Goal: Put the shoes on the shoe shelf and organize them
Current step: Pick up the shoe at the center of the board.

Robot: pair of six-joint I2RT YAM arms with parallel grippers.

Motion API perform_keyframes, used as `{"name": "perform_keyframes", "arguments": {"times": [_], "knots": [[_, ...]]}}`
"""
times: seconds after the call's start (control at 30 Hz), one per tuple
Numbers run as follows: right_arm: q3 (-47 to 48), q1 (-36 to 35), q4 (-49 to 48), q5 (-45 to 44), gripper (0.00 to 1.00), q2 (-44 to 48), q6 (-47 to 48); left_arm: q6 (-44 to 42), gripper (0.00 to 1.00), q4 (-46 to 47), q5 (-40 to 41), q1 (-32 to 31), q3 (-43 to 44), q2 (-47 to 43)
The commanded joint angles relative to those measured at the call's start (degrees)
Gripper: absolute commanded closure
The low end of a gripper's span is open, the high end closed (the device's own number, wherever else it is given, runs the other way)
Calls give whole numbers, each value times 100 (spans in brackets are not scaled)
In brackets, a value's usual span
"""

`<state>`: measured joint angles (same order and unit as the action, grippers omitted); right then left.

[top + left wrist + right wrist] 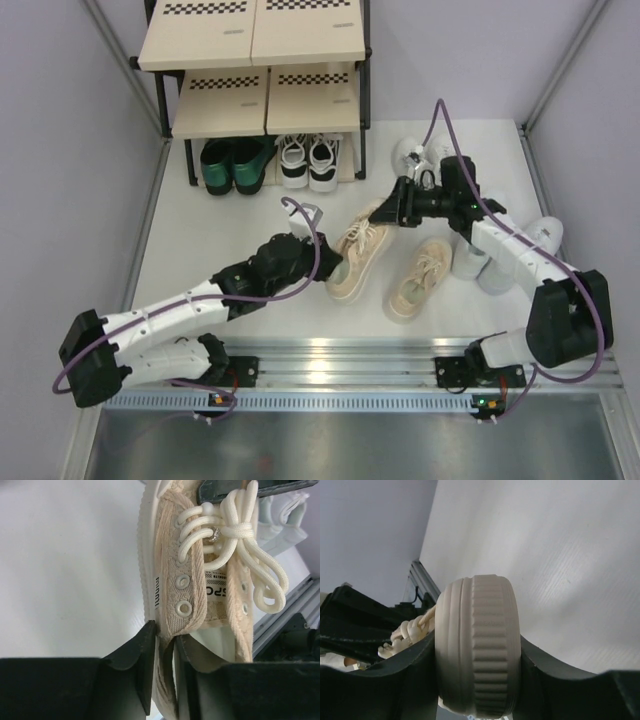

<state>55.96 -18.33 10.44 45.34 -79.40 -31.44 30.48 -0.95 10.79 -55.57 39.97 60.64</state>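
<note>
One beige sneaker (pixel 362 250) is in the air above mid-table, held at both ends. My left gripper (pixel 335 268) is shut on its heel-side collar wall; in the left wrist view the fabric wall (pixel 167 645) stands between the two black fingers (pixel 142 655). At the toe, my right gripper (pixel 388 212) is shut on the ribbed rubber cap (pixel 480 645), a finger (pixel 415 670) pressed against each side. Its mate (pixel 420 280) lies free to the right. The shoe shelf (pixel 255 45) stands at the back, with dark green shoes (pixel 232 162) and black-and-white sneakers (pixel 308 160) on its bottom tier.
Small white sneakers (pixel 415 155) sit behind the right gripper, near the shelf's right post. Larger pale grey sneakers (pixel 466 262) lie under the right forearm. A metal rail (pixel 340 355) runs along the near edge. Grey walls close in both sides.
</note>
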Motion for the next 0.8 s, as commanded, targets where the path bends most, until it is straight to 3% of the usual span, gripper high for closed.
{"name": "perform_keyframes", "arguments": {"times": [0.0, 0.03, 0.13, 0.17, 0.4, 0.6, 0.77], "knots": [[-15, 171, -762, 1081, 99, 99, -3, 344, 72, 1184, -199, -24, 100, -140], [-68, 267, -902, 1282, 100, 117, 59, 423, 51, 1220, -200, -15, 21, -184], [-278, 487, -1386, 1758, 100, 196, 15, 766, 26, 1220, -217, -15, -59, -473], [-296, 531, -1439, 1802, 100, 214, -11, 819, 22, 1159, -217, -24, -68, -648], [-297, 989, -1992, 1794, 100, 109, -739, 1162, 19, 429, -235, -15, -357, -1563], [-200, 1156, -3073, 1855, 100, -199, -1881, 1548, 18, 1666, -832, -24, -1358, -1810], [-42, 1305, -3872, 1864, 100, -304, -2734, 1566, 18, 2317, -1270, -15, -1439, -1468]]}}
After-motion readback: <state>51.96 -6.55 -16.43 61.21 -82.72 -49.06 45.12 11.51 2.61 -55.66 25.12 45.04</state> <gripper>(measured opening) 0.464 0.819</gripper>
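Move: Both grippers hold the tan shoe in the air. Its middle lies about 7 cm right and 3 cm ahead of the left gripper, which pinches the heel collar; from the right gripper, shut on the toe, it is about 5 cm left and 6 cm back, 1 cm below. On the board 17 cm below the right gripper, the other tan shoe lies some 13 cm right and 15 cm back, and the white pair about 14 cm right and 18 cm ahead. Open the left gripper wide to let go of the heel collar, lift it some 9 cm, then draw it back about 5 cm while it sinks most of the way again, its left side rolled down some 20 degrees. Keep the right gripper shut on the toe; first ease it right, then carry the shoe up and forward about 4 cm each, tilting the fingertips up. ##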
